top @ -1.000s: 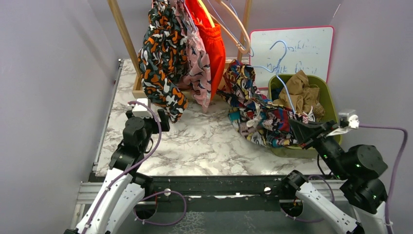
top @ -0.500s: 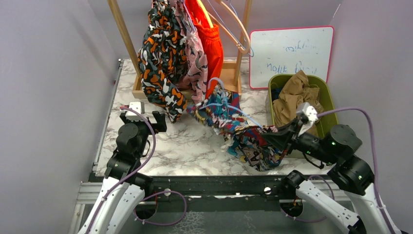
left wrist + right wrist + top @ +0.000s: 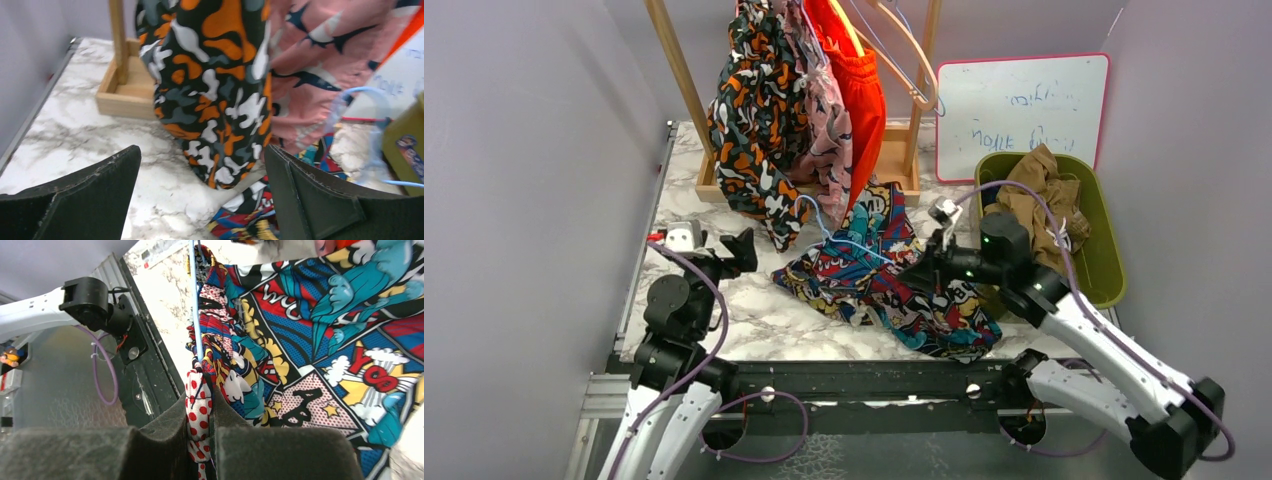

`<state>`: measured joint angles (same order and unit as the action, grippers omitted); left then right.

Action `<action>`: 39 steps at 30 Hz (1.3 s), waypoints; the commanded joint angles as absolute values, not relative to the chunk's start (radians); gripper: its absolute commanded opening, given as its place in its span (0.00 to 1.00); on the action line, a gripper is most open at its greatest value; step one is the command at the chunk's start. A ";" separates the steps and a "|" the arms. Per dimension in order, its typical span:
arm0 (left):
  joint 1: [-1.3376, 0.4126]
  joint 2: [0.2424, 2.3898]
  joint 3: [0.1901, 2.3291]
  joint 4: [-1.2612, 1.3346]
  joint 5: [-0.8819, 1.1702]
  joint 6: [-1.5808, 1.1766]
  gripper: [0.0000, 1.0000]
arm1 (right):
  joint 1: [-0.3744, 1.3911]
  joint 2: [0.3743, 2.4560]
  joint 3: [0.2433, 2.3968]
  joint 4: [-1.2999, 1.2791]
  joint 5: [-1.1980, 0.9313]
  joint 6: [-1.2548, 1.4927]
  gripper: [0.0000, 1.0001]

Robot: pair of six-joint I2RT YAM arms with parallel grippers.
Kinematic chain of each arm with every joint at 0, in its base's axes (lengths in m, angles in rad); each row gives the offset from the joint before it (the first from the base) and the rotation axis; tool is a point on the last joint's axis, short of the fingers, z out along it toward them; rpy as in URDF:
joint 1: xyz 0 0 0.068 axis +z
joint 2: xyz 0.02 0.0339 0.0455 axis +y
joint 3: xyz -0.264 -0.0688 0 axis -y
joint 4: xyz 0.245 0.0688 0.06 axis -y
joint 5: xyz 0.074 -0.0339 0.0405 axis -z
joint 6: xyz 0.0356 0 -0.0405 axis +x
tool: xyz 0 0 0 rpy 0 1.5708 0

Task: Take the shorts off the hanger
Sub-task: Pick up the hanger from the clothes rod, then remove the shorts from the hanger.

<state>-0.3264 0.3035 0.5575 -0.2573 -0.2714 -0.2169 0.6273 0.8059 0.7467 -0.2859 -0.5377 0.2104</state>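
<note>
The multicolour comic-print shorts (image 3: pixel 864 270) hang from my right gripper over the marble table, still threaded on a light blue wire hanger (image 3: pixel 822 222). My right gripper (image 3: pixel 917 270) is shut on them. In the right wrist view its jaws (image 3: pixel 200 435) pinch a white, red-dotted fold of the shorts (image 3: pixel 325 340) beside the hanger wire (image 3: pixel 194 300). My left gripper (image 3: pixel 727 254) stands open at the table's left, holding nothing. In its wrist view the open gripper (image 3: pixel 200 165) faces the hanging blotch-print shorts (image 3: pixel 215 75), with the pink print shorts (image 3: pixel 320 65) beside them.
A wooden rack (image 3: pixel 679 70) at the back holds blotch-print (image 3: pixel 754 120), pink (image 3: pixel 826 130) and orange shorts (image 3: pixel 862 85). A green bin (image 3: pixel 1107 262) at the right holds tan shorts (image 3: pixel 1036 195). A whiteboard (image 3: pixel 1024 105) leans behind it.
My right gripper has swung left from over the green bin, carrying the comic-print shorts and hanger over the middle of the table. My left gripper has drawn back slightly to the left.
</note>
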 commanded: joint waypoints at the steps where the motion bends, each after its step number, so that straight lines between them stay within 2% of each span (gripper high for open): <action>1: -0.322 0.317 0.519 -0.124 0.016 -0.167 0.94 | 0.632 0.950 0.753 0.007 -0.683 0.285 0.01; 7: -0.321 0.485 0.532 -0.067 0.329 -0.167 0.92 | 0.633 1.100 0.770 0.086 -0.787 0.338 0.01; 10: -0.321 0.573 0.539 -0.051 0.387 -0.196 0.92 | 0.638 1.126 0.747 0.127 -0.828 0.366 0.01; 16: -0.322 0.611 0.529 -0.011 0.355 -0.252 0.87 | 0.659 1.149 0.725 0.127 -0.846 0.351 0.01; 25: -0.322 0.525 0.478 0.053 0.270 -0.297 0.74 | 0.682 1.164 0.713 0.121 -0.807 0.326 0.01; 31: -0.322 0.535 0.474 0.046 0.256 -0.292 0.56 | 0.700 1.147 0.694 0.176 -0.784 0.348 0.01; 33: -0.322 0.543 0.475 0.046 0.255 -0.290 0.46 | 0.707 1.140 0.687 0.194 -0.779 0.346 0.01; 39: -0.321 0.547 0.475 0.045 0.268 -0.286 0.41 | 0.735 1.140 0.690 0.186 -0.744 0.321 0.01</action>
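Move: The left hand's target, the blue hanger's hook, stands about 15 cm to its right and 7 cm ahead, roughly level. The camouflage leg's lower end is some 10 cm ahead of the left hand and 4 cm right, about 5 cm lower; the pink leg's end is 6 cm farther out than the hook and 2 cm more to the right. From the right hand, holding the hanger's end, the hook is about 15 cm left, 12 cm ahead, 4 cm up; the left gripper is roughly 30 cm left, 5 cm ahead, 4 cm up. The left hand swings about 10 cm to the right towards the hanger's hook while turning some 30 degrees clockwise, dips and comes partly back up to end about 3 cm lower, then brings its wide-open fingers to about half open around the loop, seeming to touch both its sides. Meanwhile the right hand, still gripping the hanger's end together with the shorts' waistband, carries the hook to meet it, going left and down and turning a little counter-clockwise. ##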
